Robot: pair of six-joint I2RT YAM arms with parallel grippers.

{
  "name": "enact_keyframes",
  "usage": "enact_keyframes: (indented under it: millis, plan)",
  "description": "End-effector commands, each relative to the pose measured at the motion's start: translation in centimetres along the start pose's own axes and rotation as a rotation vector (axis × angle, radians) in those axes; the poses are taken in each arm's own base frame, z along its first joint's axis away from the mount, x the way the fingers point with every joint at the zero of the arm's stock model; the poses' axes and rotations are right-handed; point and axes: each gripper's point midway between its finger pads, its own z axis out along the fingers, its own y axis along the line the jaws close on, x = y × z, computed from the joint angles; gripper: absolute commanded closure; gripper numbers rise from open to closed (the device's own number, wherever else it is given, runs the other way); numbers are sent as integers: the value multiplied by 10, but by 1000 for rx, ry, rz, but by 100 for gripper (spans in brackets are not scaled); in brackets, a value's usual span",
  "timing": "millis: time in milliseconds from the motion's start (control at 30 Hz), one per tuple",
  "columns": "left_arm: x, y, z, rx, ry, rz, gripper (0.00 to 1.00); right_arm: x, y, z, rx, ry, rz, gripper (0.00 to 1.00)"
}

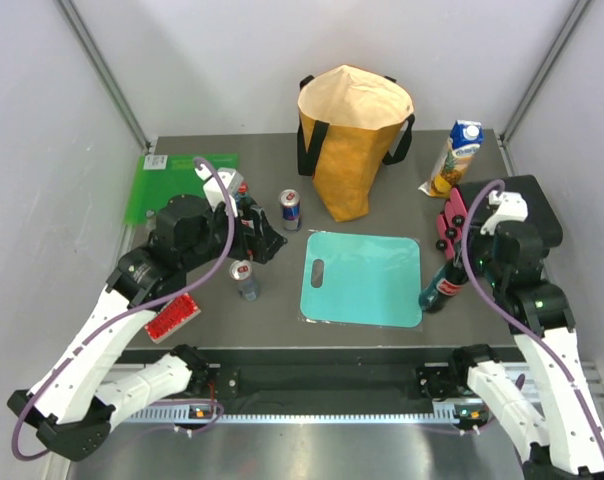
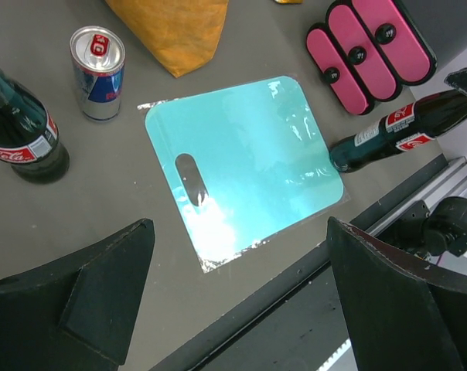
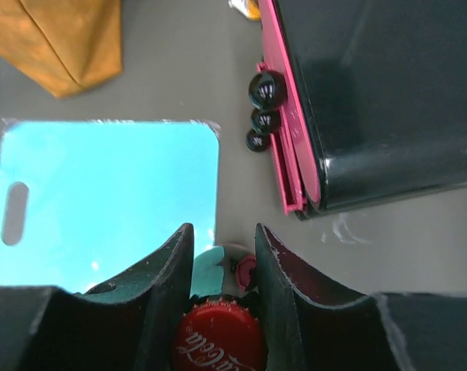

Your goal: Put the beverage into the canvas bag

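Observation:
The canvas bag point(image 1: 352, 140) stands upright and open-mouthed at the back of the table, mustard yellow with black straps; its bottom corner shows in the wrist views point(image 2: 172, 31) point(image 3: 56, 39). A Coca-Cola bottle point(image 1: 440, 290) point(image 2: 388, 135) stands at the right edge of the teal mat. My right gripper point(image 1: 460, 268) point(image 3: 222, 232) is over it, fingers pressed on both sides of its red cap point(image 3: 218, 340). My left gripper point(image 1: 267, 240) point(image 2: 240, 224) hangs wide open with nothing between its fingers. A second cola bottle point(image 1: 245, 280) point(image 2: 21, 131) and a Red Bull can point(image 1: 290, 210) point(image 2: 98, 73) stand near it.
A teal cutting mat point(image 1: 362, 278) lies in the middle. A juice carton point(image 1: 455, 158) stands at the back right. A black cabinet with pink drawers stands beside my right arm. A green board point(image 1: 172, 180) and a red brush point(image 1: 172, 318) lie at the left.

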Motion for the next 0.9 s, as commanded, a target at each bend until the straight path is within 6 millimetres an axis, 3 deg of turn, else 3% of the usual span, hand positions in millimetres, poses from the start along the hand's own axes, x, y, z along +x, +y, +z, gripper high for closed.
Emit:
enact_keyframes:
  millis: [0,133,167,233,267,300,333,400,433,467,500,533,567,600,633,667,700,733,767,800,833,867]
  plan:
    - [-27,-10,-8,20,-83,18,3,-88,18,-24,-69,-215,-25,100]
    - [-31,-11,-8,18,-87,19,3,-117,40,-28,-162,-225,-31,100]
    - [-31,-12,-8,21,-90,14,3,-137,45,-38,-183,-263,-28,100]
    - [-30,-12,-6,25,-87,9,3,-152,58,-35,-233,-255,-34,100]
    - [-29,-11,-2,23,-81,4,4,-176,63,-48,-255,-308,-31,100]
    - [-29,-11,0,21,-74,1,4,-185,68,-41,-266,-299,-32,100]
    - [-30,-12,1,22,-72,-2,4,-211,75,-58,-299,-358,-24,100]
    - [-34,-16,3,35,-69,-7,4,-235,85,-54,-328,-384,-16,100]
    - [-35,-17,3,38,-71,-8,4,-261,91,-72,-358,-447,-3,100]
    - [-38,-18,2,42,-78,-11,4,-274,94,-75,-366,-474,3,100]
    - [-40,-19,3,43,-87,-11,4,-288,100,-67,-380,-489,8,100]
    - [-40,-18,4,38,-88,-11,4,-313,103,-85,-396,-562,9,100]
    - [-39,-16,7,32,-82,-11,4,-324,108,-72,-404,-563,12,100]
    - [-38,-13,9,16,-78,-11,4,-340,112,-75,-416,-607,14,100]
    - [-37,-11,14,4,-65,-12,4,-365,115,-94,-435,-689,16,100]
    - [-37,-10,16,-1,-60,-14,4,-375,119,-81,-440,-696,26,100]
    - [-34,-10,18,1,-41,-16,4,-400,122,-99,-463,-794,49,100]
    - [-36,-13,20,8,-35,-17,4,-411,125,-100,-477,-828,68,100]
    - [-37,-15,20,14,-30,-19,5,-420,129,-88,-490,-841,84,100]
    - [-38,-16,21,19,-30,-20,5,-430,134,-91,-523,-875,108,100]
    - [-40,-17,20,26,-40,-23,5,-448,137,-107,-556,-963,114,100]
    - [-40,-16,20,21,-44,-25,5,-455,142,-93,-573,-973,136,100]
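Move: My right hand already grips the cola bottle by its neck. The canvas bag's open mouth lies about 33 cm ahead, 26 cm to the left and 12 cm above that hand. The juice carton stands about 34 cm ahead and 4 cm right, the pink drawer box 17 cm ahead and 17 cm right, and the turquoise board 5 cm ahead and 22 cm left, all lower. From my left hand the bag mouth is roughly 31 cm ahead, 18 cm right and 7 cm up. I keep the bottle pinched and, after a slow start, sweep my right hand about 30 cm up, carrying on some 16 cm forward and drifting left towards the canvas bag, while the wrist tips up nearly 30 degrees and swings a little counter-clockwise. My open, empty left hand eases about 3 cm forward and right. ##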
